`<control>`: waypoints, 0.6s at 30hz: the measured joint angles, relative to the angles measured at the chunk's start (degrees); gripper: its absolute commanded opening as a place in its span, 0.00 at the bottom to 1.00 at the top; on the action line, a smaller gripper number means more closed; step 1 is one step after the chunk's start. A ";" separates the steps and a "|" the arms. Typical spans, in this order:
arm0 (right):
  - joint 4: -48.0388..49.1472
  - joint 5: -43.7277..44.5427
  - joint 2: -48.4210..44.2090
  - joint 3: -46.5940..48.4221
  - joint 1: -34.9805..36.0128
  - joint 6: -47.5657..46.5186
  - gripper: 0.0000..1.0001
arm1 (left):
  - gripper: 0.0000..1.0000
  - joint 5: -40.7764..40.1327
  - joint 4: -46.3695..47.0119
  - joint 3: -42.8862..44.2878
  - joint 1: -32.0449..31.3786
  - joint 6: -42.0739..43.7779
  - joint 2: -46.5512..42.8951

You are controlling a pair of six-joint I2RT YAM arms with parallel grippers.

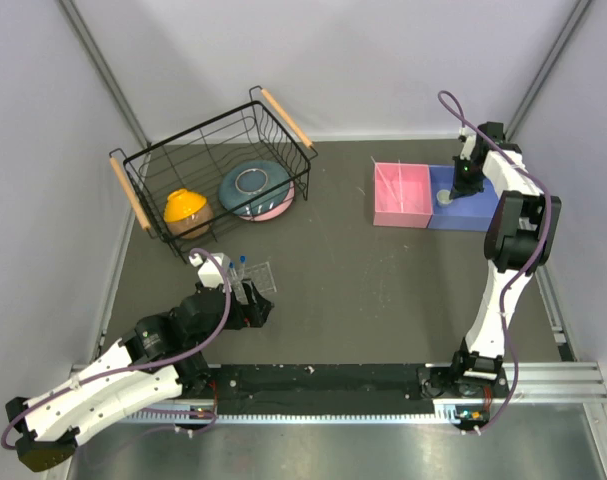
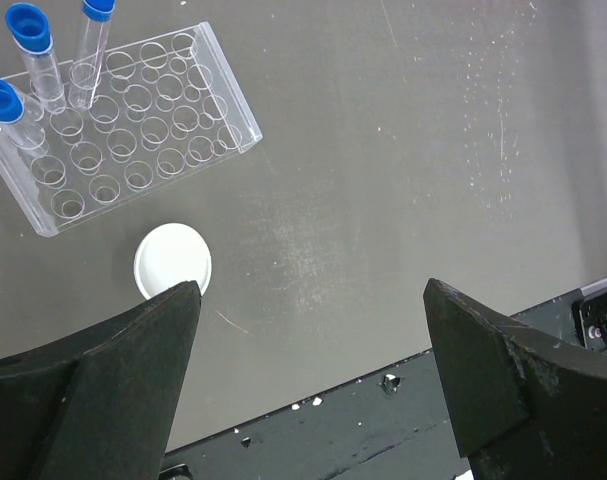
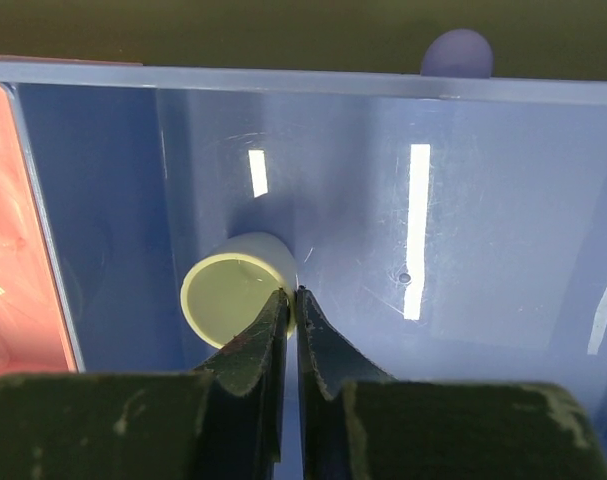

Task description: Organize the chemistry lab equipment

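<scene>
A clear flat tube rack (image 2: 133, 140) lies on the dark table and holds three clear tubes with blue caps (image 2: 28, 28) at its left end; the rack also shows in the top view (image 1: 261, 274). A white round cup (image 2: 171, 258) stands just in front of the rack, beside my left finger. My left gripper (image 2: 313, 290) is open and empty above the table. My right gripper (image 3: 291, 296) is shut beside the rim of the second white cup (image 3: 228, 290), low inside the blue bin (image 3: 463, 200). Thin clear rods (image 1: 388, 183) lie in the pink bin (image 1: 401, 214).
A black wire basket (image 1: 213, 150) at the back left holds an orange bowl (image 1: 186, 208) and a teal-pink bowl (image 1: 255, 190). The pink and blue bins stand side by side at the back right. A black strip (image 2: 383, 420) runs along the table's near edge.
</scene>
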 measured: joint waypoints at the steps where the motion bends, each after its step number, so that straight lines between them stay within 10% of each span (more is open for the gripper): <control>1: 0.02 0.00 0.00 0.00 0.00 -0.02 0.06 | 0.99 0.00 -0.04 0.00 0.00 0.00 0.02; 18: -1.03 -1.14 -3.78 -0.83 0.02 -0.92 0.32 | 0.99 0.39 -0.74 0.85 0.00 -0.02 -0.61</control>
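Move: The small white cup stands in the blue box, its right-hand rim still at the right gripper's nearly shut fingertips; its middle lies about 2 cm to their left, level fore and aft, and some 2 cm below. The blue box's middle is roughly 4 cm to the gripper's right and the pink box's about 14 cm to its left. From the idle left gripper the cup is about 35 cm ahead, 48 cm right and 10 cm lower. Let go of the small white cup: keep the right gripper in place over the blue box and open its fingers to a bit over a quarter of their range, so they come free of the rim. Then lift the hand almost straight up by about 2.5 cm, away from the cup, keeping the wrist's attitude. ##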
